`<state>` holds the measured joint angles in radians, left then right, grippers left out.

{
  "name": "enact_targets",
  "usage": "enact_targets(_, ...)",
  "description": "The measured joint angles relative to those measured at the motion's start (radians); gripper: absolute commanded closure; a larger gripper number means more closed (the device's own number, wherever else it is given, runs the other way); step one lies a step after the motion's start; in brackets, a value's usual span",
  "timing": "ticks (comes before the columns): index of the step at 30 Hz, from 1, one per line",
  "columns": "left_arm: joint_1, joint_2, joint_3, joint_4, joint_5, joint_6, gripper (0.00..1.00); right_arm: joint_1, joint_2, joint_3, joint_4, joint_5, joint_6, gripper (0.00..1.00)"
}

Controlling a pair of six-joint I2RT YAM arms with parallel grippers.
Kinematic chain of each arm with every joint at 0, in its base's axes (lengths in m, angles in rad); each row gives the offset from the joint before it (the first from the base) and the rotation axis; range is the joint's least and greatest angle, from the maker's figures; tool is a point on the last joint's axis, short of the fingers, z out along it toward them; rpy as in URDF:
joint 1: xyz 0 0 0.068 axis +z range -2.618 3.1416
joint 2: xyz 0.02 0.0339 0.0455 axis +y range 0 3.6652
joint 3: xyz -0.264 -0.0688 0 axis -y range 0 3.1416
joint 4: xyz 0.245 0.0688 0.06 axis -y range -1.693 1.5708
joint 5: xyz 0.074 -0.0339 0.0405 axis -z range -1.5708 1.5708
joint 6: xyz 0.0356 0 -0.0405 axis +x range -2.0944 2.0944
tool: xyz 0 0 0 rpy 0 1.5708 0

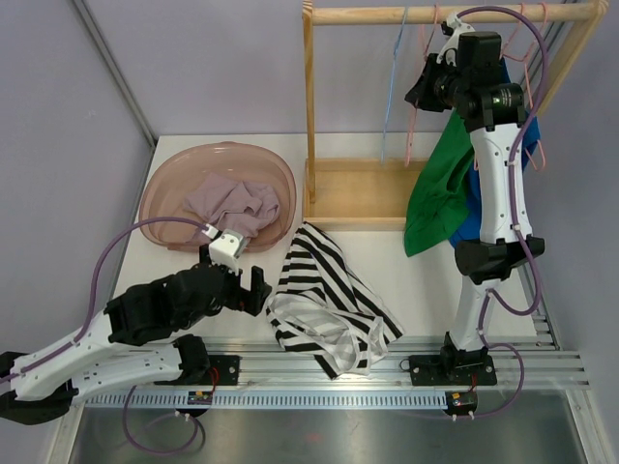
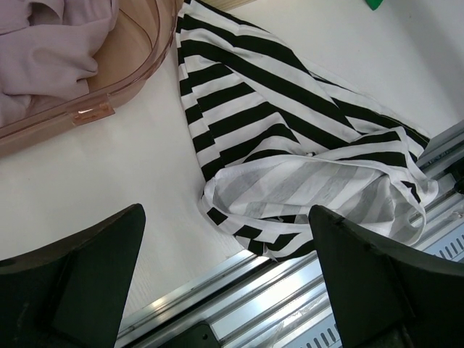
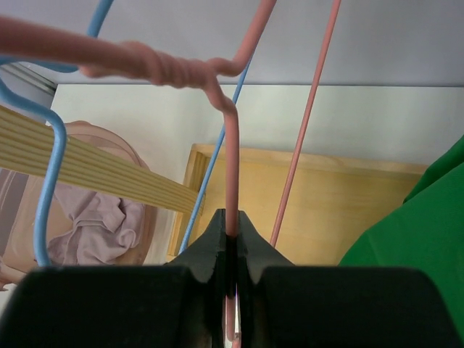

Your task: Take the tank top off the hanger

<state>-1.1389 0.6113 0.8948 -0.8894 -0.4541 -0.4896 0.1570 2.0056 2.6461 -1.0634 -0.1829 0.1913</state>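
The black-and-white striped tank top (image 1: 329,300) lies crumpled on the table at the front centre, off any hanger; it also shows in the left wrist view (image 2: 275,123). My left gripper (image 1: 240,290) is open and empty, well above the table just left of it (image 2: 226,217). My right gripper (image 1: 430,82) is raised at the rack's rail and shut on the wire of a pink hanger (image 3: 230,152), its jaws pinching the wire (image 3: 230,228).
A wooden rack (image 1: 309,97) stands at the back with a blue hanger (image 1: 392,87), a green garment (image 1: 440,188) and a blue one (image 1: 466,217). A pink tub (image 1: 174,188) with mauve cloth (image 1: 232,203) sits back left. A metal rail (image 1: 387,353) runs along the front edge.
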Motion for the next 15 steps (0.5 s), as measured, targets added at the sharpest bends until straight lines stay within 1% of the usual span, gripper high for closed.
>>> enact_targets(1,0.000,0.003,0.000,0.000,0.000,0.000,0.01,0.000,-0.002,-0.008,0.002,0.000,0.000,0.90)
enact_targets(2,0.000,0.006,0.000,0.000,0.000,0.000,0.01,0.000,-0.004,-0.013,0.002,0.001,0.000,0.86)
enact_targets(3,0.000,0.006,0.000,0.000,0.001,0.000,0.01,0.000,-0.006,-0.016,0.003,0.001,0.001,0.77)
enact_targets(4,0.000,0.004,0.000,0.000,0.001,0.000,0.01,0.000,-0.009,-0.018,0.003,0.001,0.003,0.71)
enact_targets(5,0.000,0.003,0.000,0.000,0.000,0.000,0.01,0.000,-0.014,-0.023,0.003,0.000,0.005,0.60)
enact_targets(6,0.000,0.002,0.000,0.000,0.001,0.000,0.01,0.000,-0.019,-0.028,0.002,-0.001,0.008,0.42)
enact_targets(7,0.000,0.002,0.000,0.000,0.001,0.000,0.01,0.000,-0.026,-0.032,0.000,-0.002,0.011,0.37)
enact_targets(11,0.000,0.002,0.000,0.000,0.000,0.000,0.01,0.000,-0.089,-0.068,-0.007,0.005,0.006,0.31)
enact_targets(12,0.000,0.005,0.000,0.000,0.000,-0.002,0.01,0.000,-0.118,-0.089,-0.008,0.008,0.006,0.23)
enact_targets(13,0.000,0.010,0.000,0.001,0.000,-0.007,0.01,0.000,-0.153,-0.112,-0.010,0.011,0.005,0.07)
enact_targets(14,0.000,0.015,0.000,0.002,0.000,-0.013,0.01,0.000,-0.192,-0.134,-0.013,0.018,0.009,0.01)
enact_targets(15,0.000,0.024,0.000,0.006,0.001,-0.020,0.01,0.000,-0.240,-0.171,-0.010,0.025,0.002,0.01)
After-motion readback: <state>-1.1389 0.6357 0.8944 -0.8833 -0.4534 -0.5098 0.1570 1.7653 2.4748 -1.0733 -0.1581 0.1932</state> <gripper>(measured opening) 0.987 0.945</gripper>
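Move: My right hand grips the empty pink hanger; the rod, where the hook already reaches, is about 6 cm ahead and 10 cm above. The blue hanger hangs some 4 cm to the left of the pink one, and the green tank top's middle is roughly 9 cm right of my right hand, 3 cm ahead and 15 cm below. From my left hand, that spot on the rod is about 40 cm ahead, 25 cm right and 28 cm higher. I let go of the pink hanger: at first my right hand hardly shifts while its fingers spread from nearly shut to wide open, freeing the wire. Then I draw it back towards me, about 6 cm and gathering speed, while lifting it some 4 cm, with the wrist's tilt almost unchanged. ##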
